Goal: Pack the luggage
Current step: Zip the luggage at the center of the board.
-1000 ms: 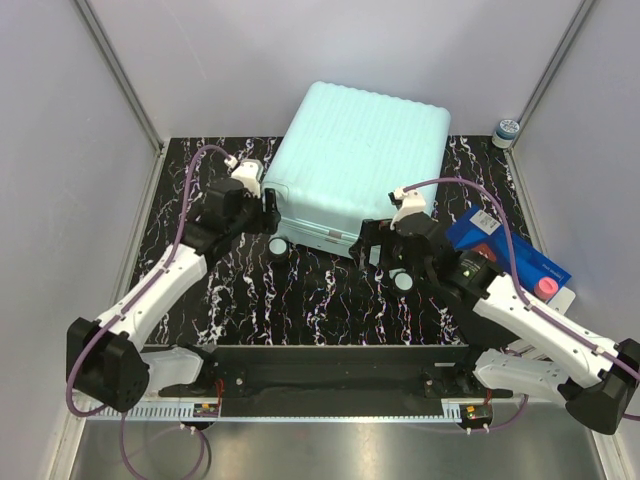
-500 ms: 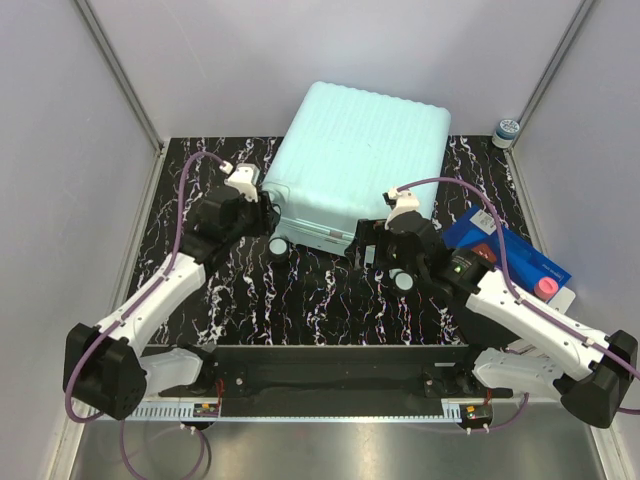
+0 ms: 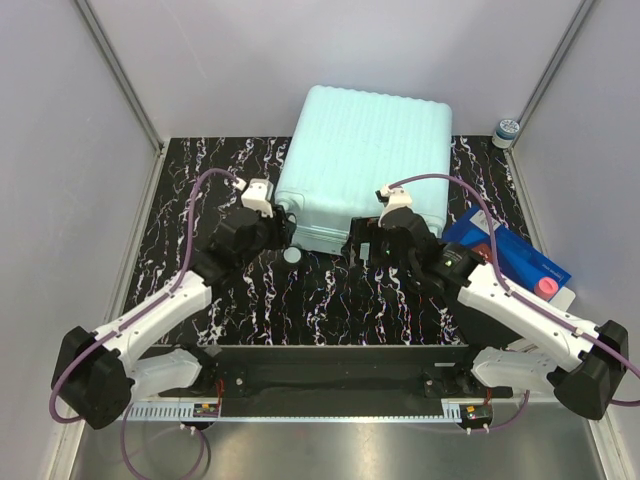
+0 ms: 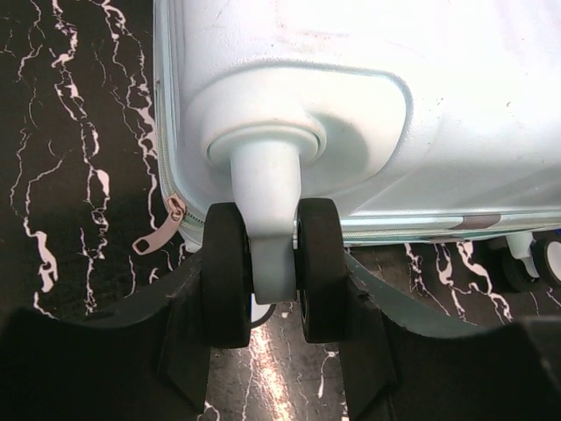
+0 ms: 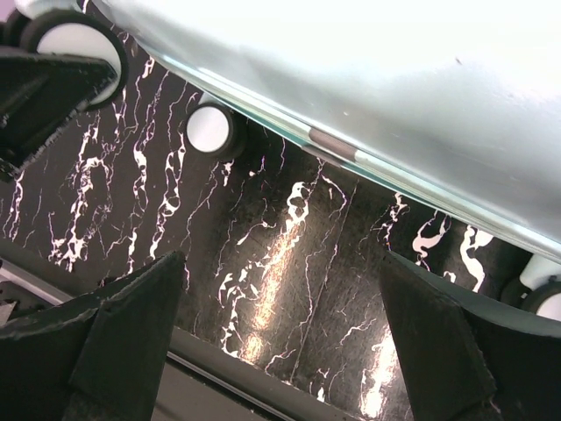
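Observation:
The luggage [image 3: 365, 150] is a mint-green ribbed suitcase lying closed and flat at the back of the table. In the left wrist view its corner caster [image 4: 272, 263], twin black wheels on a pale fork, sits between the fingers of my left gripper [image 4: 273, 303], which is shut on it from both sides. The same gripper [image 3: 281, 234] shows from above at the suitcase's near left corner. My right gripper [image 3: 362, 245] hovers at the near edge, right of centre. Its jaws [image 5: 280, 338] stand wide open over bare table, with the shell [image 5: 394, 70] above them.
A flat blue box [image 3: 512, 256] with a pink disc on it lies at the right. A small jar [image 3: 507, 130] stands in the back right corner. A zipper pull [image 4: 162, 230] hangs beside the held caster. Grey walls enclose the black marbled table [image 3: 200, 180].
My left gripper has moved right and narrowed onto the caster. The suitcase's near left corner has swung right, so it lies squarer. The right arm has edged left along the near edge.

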Robot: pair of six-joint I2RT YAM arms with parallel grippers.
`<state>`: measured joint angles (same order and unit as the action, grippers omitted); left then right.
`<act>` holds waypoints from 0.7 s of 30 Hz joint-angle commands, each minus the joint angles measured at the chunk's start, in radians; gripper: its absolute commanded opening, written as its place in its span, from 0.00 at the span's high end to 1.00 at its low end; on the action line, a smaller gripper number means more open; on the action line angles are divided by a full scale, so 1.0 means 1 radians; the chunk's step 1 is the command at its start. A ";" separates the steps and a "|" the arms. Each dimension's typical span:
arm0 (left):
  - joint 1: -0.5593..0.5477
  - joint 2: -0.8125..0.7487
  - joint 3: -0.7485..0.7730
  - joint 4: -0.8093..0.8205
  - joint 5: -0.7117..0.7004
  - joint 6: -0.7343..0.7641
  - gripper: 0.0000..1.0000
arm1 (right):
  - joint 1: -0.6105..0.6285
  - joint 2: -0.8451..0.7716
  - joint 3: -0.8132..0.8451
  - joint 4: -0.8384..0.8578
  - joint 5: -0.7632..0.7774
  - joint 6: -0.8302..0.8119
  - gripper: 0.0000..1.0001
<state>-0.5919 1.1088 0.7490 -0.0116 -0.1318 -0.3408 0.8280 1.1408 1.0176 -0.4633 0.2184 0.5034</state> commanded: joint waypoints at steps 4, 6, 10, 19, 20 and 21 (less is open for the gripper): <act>-0.141 0.020 0.007 0.082 0.170 -0.012 1.00 | -0.003 -0.006 0.044 0.029 -0.024 0.015 0.03; -0.170 0.029 0.023 0.085 0.161 -0.012 1.00 | -0.003 -0.001 0.049 0.032 -0.021 0.020 0.03; -0.198 0.022 0.020 0.085 0.153 -0.023 1.00 | -0.004 -0.001 0.055 0.038 -0.028 0.035 0.02; -0.136 -0.138 -0.005 -0.053 -0.043 -0.030 0.13 | 0.005 0.057 0.104 0.077 -0.085 0.055 0.03; -0.114 -0.157 -0.017 -0.065 -0.034 -0.036 0.04 | 0.020 0.072 0.119 0.078 -0.080 0.055 0.03; -0.091 -0.197 -0.026 -0.068 -0.028 -0.044 0.01 | 0.032 0.080 0.130 0.083 -0.064 0.057 0.03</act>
<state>-0.7380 1.0317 0.7364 -0.0814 -0.2199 -0.3706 0.8314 1.1919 1.0687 -0.4347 0.1631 0.5476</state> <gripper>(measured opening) 0.915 0.971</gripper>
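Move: Between the left fingers already sits the luggage's upper left wheel pair, right at that hand's point; the lower left wheel is roughly 15 cm straight below. The zipper pull hangs at the corner seam, some 4 cm ahead and 4 cm to the left of this hand, about 6 cm down. From the open right hand the gripped wheel lies about 15 cm left and 5 cm ahead, nearly level. Keeping its grip on the wheel pair, the left hand draws the luggage corner about 2 cm to the right and 1 cm back, pauses briefly, then opens wide and backs off some 2.5 cm towards its base. The right hand, still wide open and clear of the luggage, holds its place until near the end, then drifts about 2 cm left towards the wheel and 1 cm up. ##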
